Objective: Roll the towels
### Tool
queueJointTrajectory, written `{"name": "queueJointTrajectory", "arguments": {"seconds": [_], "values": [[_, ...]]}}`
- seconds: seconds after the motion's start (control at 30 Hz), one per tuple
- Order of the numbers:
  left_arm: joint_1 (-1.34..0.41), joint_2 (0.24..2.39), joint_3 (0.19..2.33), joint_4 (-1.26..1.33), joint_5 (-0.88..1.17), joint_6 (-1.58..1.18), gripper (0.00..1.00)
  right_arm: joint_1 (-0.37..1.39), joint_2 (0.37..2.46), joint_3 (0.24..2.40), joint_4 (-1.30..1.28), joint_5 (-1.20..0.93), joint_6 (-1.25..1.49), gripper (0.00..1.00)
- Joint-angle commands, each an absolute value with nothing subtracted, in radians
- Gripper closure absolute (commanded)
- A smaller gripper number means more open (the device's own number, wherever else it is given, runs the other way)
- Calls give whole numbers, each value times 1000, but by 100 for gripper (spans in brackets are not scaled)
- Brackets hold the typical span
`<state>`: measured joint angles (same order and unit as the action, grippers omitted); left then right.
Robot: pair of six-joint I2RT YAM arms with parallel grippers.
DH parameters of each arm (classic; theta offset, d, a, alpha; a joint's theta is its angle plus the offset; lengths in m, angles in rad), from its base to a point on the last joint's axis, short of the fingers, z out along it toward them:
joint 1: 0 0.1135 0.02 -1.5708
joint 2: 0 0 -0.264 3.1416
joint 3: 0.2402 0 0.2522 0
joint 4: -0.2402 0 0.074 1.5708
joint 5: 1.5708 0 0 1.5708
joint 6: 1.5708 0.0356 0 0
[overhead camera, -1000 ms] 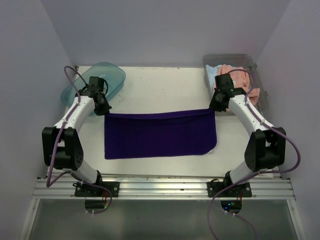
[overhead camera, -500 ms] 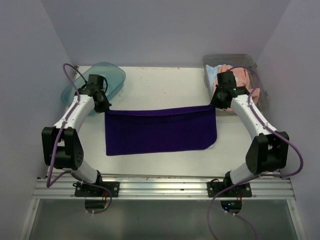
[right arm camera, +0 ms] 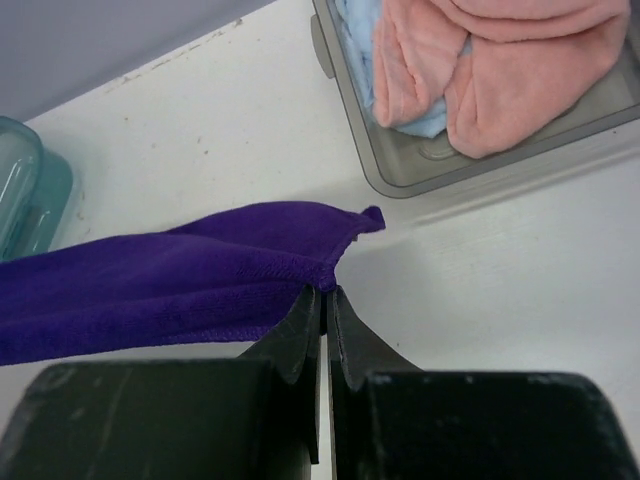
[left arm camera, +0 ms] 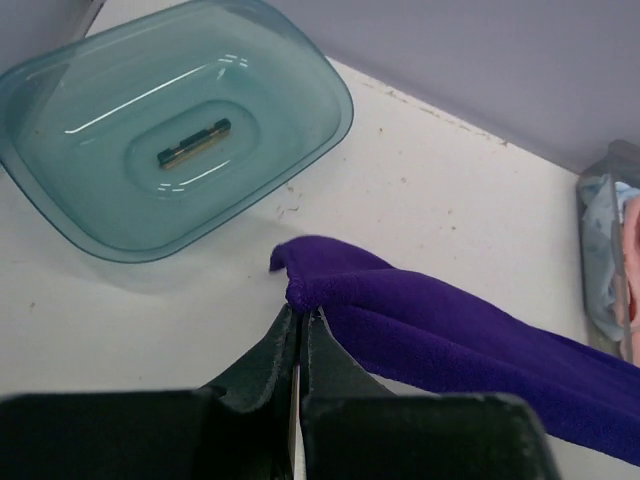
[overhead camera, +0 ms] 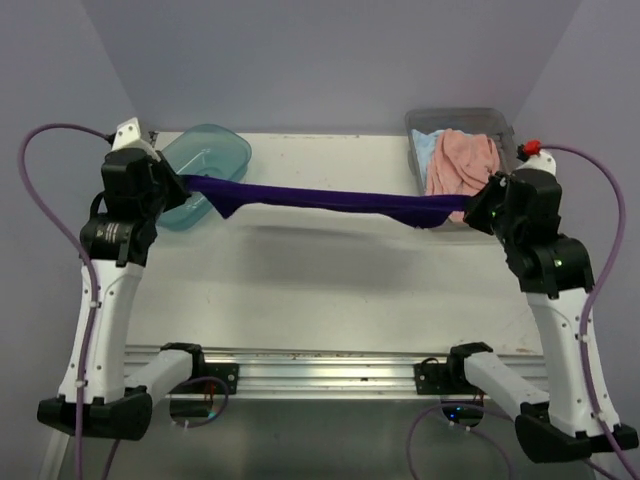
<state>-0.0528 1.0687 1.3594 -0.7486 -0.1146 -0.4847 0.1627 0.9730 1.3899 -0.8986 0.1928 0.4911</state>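
A dark purple towel [overhead camera: 330, 203] hangs stretched in the air above the table, held at both ends. My left gripper [left arm camera: 301, 312] is shut on its left corner [left arm camera: 310, 285], and my right gripper [right arm camera: 327, 292] is shut on its right corner [right arm camera: 340, 262]. In the top view the left gripper [overhead camera: 183, 183] sits over the teal tub and the right gripper [overhead camera: 472, 208] beside the grey bin. A salmon pink towel [overhead camera: 460, 160] and a light blue towel [overhead camera: 425, 148] lie bunched in the grey bin.
A teal translucent tub [overhead camera: 203, 172] stands at the back left of the table, under the towel's left end. The clear grey bin [overhead camera: 508, 128] stands at the back right. White walls close in the table [overhead camera: 330, 290] on three sides.
Both arms have risen and spread apart, lifting the purple towel off the table. It lay flat and spread before; now it hangs as a taut, gathered band between the grippers.
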Motion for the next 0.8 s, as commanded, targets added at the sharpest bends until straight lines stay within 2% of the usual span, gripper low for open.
{"name": "queueJointTrajectory", "arguments": {"seconds": [0.0,0.2,0.43,0.53,0.6,0.77], "values": [[-44,987,1407,-824,-127,-453,100,160,898,1436,-1040,221,457,100],[-44,813,1439,-951,-150,-469,100,160,743,1532,-1242,239,454,100],[-45,666,1433,-1066,-152,-514,100,160,690,1620,-1463,218,482,100],[-46,684,1391,-1084,-135,-525,100,160,695,1527,-1425,206,502,100],[-44,713,1313,-1075,-135,-526,100,160,706,1383,-1373,195,511,100],[-44,892,1039,-893,-144,-520,100,160,849,1047,-1004,196,540,100]]}}
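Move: Both closed grippers hold the purple towel by the corners of its far edge, stretched between them high above the table. The open table it is meant for is centred some 26 cm to the left hand's right and 3 cm back, and about 29 cm to the right hand's left and 2 cm ahead, roughly 29 cm below both. The teal bin stands about 20 cm ahead of the left hand and 10 cm to its left; the grey bin stands some 30 cm ahead of the right hand and 13 cm to its right, both around 26 cm lower. Keeping their pinch on the towel's far corners, both hands sweep back together towards the robot by about 14 cm, away from the two bins, still rising some 5 cm as the fingers tip up a little. Then they turn over into a quick flick down and slightly forward towards the open table, dropping roughly 10 cm on the left and 14 cm on the right, the fingertips pitching down by some 20 degrees and the fingers staying shut. ##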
